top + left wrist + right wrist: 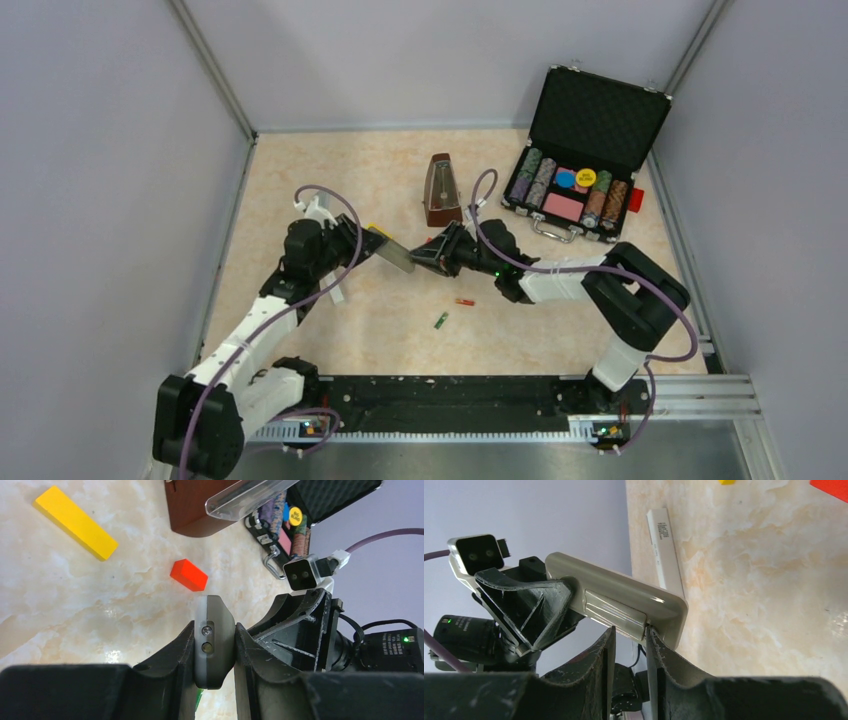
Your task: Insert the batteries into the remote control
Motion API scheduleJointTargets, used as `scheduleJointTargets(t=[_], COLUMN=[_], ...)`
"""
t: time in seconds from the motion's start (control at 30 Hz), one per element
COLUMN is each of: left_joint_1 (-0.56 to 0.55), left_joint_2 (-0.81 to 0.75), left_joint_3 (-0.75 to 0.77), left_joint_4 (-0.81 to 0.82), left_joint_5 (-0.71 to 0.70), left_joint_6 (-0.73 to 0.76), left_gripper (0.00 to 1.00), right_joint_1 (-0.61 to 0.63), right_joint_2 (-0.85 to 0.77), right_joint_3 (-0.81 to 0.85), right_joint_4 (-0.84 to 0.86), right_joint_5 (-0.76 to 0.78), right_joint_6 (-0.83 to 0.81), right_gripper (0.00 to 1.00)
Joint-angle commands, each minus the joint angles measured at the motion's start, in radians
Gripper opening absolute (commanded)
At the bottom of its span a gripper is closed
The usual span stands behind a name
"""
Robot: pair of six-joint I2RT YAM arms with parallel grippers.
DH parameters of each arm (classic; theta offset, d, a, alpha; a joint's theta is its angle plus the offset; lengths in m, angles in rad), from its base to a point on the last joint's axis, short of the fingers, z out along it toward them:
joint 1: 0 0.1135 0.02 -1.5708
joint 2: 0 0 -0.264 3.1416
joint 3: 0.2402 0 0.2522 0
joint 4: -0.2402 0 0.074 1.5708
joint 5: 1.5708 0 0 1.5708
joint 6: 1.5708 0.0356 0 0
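Note:
My left gripper is shut on the grey remote control and holds it on edge above the table; from above, the remote hangs between the two arms. My right gripper is open, its fingertips set against the ribbed battery cover on the remote, one tip at the cover's seam. Nothing lies between its fingers. The red-orange battery and the green battery lie loose on the table in front of the right arm. A sliver of the green battery shows below the remote.
A brown metronome stands behind the grippers. An open black case of poker chips sits at the back right. A flat yellow block and a chunky red-orange block lie behind the remote. A slim white bar lies near the left wall.

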Motion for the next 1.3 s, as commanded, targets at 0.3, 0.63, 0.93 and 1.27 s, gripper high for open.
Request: scheduleJointTargets(t=[0.3,0.63,0.93,1.27], left_joint_1=[-0.027,-0.027,-0.027,-0.027], left_joint_2=[0.079,0.15,0.208,0.204], left_joint_3=[0.009,0.086,0.113,0.167], left_joint_4=[0.032,-0.164,-0.219,-0.354], left_joint_5=[0.093,0.029,0.005,-0.143], left_joint_6=[-0.014,0.099,0.121,0.175], left_gripper=[0.0,0.0,0.0,0.0], right_joint_1=[0.019,0.001,-0.015,-0.042], right_joint_2=[0.049,0.026,-0.003,-0.13], right_joint_3=[0.078,0.094,0.083,0.103], right_joint_4=[0.273,0.199,0.091,-0.387], right_joint_5=[-0.085,-0.068,-0.038,0.13], right_joint_6=[0.076,0.04,0.005,-0.134], right_gripper=[0.28,0.28,0.28,0.33])
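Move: The remote's battery cover, still in place, has its centre about 3 cm left and 1 cm ahead of the right fingertips. From the left hand, which holds the remote by its end, it is some 4 cm right, 2 cm back and 2 cm lower. On the table about 14 cm below the right hand, the green battery is 4 cm back and 6 cm right, the red battery 12 cm right and 1 cm ahead, the red block 16 cm ahead and 6 cm right. The battery cover is worked at its end by the right fingertips while both hands sink about 2 cm. The left hand, keeping its grip, then takes the remote down away from the right hand, some 8.5 cm in all, drawing slightly back late on and tipping about 25 degrees. The right hand holds nearly still, then rises about 3 cm and comes clear, its opening nearly unchanged. ##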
